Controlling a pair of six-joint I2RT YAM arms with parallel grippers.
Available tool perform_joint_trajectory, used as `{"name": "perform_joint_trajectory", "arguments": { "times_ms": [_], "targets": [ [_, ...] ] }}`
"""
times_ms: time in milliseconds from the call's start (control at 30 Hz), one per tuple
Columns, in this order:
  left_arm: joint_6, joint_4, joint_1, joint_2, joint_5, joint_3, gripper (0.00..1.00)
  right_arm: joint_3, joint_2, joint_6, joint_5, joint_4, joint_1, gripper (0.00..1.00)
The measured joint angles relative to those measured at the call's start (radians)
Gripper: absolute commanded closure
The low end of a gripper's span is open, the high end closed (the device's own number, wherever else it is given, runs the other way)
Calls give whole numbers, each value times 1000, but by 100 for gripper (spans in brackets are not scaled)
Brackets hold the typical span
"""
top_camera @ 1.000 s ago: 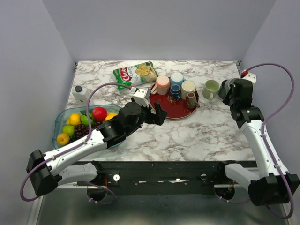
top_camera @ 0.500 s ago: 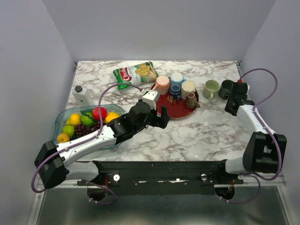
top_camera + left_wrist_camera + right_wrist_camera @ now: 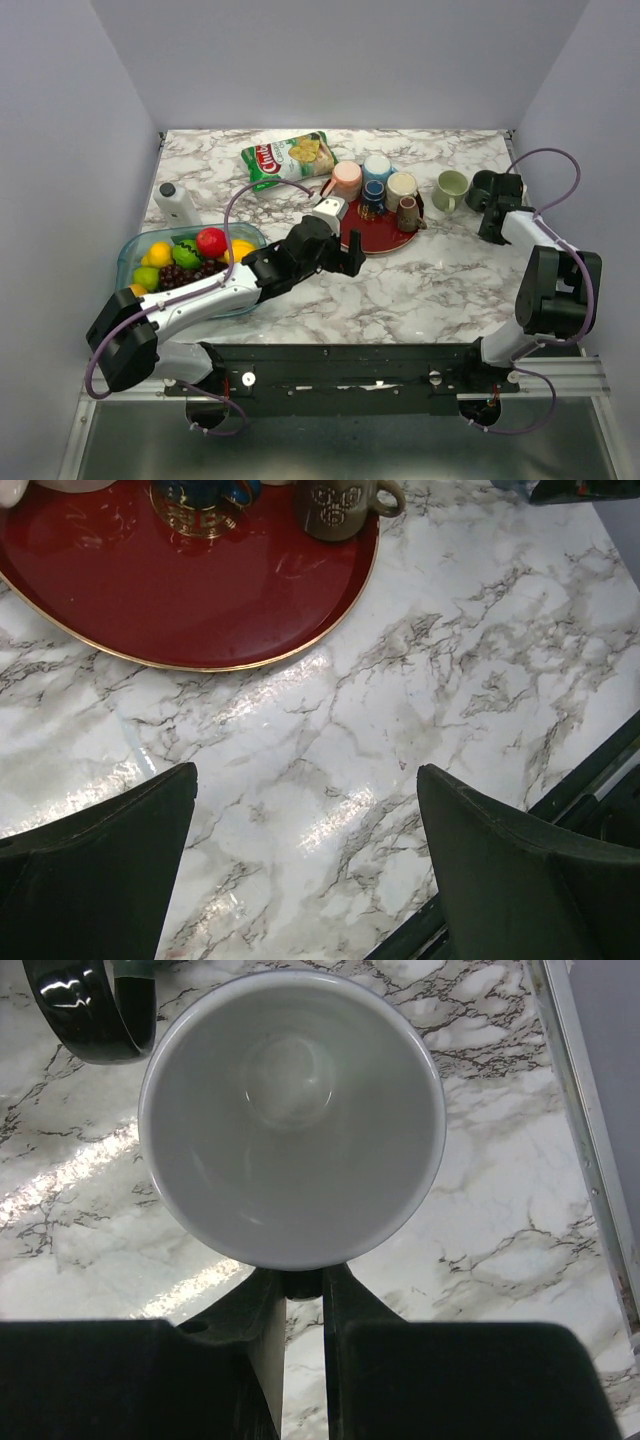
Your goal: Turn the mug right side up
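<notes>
The mug is dark outside and white inside, and its mouth faces up at the right wrist camera. My right gripper is shut on its handle. In the top view this mug is at the table's far right with the right gripper just in front of it. My left gripper is open and empty over bare marble at the near rim of the red tray. The left wrist view shows the wide-apart left gripper below the tray.
Several mugs stand on the red tray, among them a brown one. A green mug sits just left of the held mug. A chips bag, a white bottle and a fruit bowl lie to the left. The table's right edge is close.
The right arm has folded down low, still gripping the mug at the far right. The left arm has reached farther right toward the tray's near rim, jaws still open.
</notes>
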Motion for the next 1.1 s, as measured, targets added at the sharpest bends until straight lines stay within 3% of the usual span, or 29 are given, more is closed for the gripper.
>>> {"name": "perform_joint_trajectory", "arguments": {
  "times_ms": [67,100,200,600,867,1100],
  "targets": [
    [-3,-2,1,18,1,4,1,1,3,3,4,0,0,71],
    [-3,-5,1,24,2,6,1,1,3,7,5,0,0,55],
    [-8,-14,1,42,3,22,1,1,6,20,6,2,-1,39],
    [-16,-58,1,127,2,137,1,2,-29,55,-3,-8,-3,16],
    [26,-106,9,198,-36,227,1,23,-146,92,-18,-56,-3,12],
    [108,-156,75,320,-85,362,1,23,-394,119,-120,-93,-3,12]
  ]
}}
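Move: The grey-blue mug already stands mouth up, its handle in the right fingers, its middle about 5 cm ahead of that hand and level with it. The dark green mug is some 14 cm ahead and 2 cm left, the light green mug 14 cm ahead and 9 cm left. From the open left hand the dark blue mug on the tray lies about 21 cm ahead, 4 cm right and 13 cm below; the brown mug is roughly 15 cm ahead and 12 cm right. The grey-blue mug's handle is let go as the right fingers spread wide almost in place; that hand then climbs straight off and, late, a little left, about 12 cm in all, its fingers tilting up some 20 degrees. Meanwhile the left hand, still wide open, sinks slightly, edges right, then speeds forward about 8 cm towards the upturned mugs on the tray. ##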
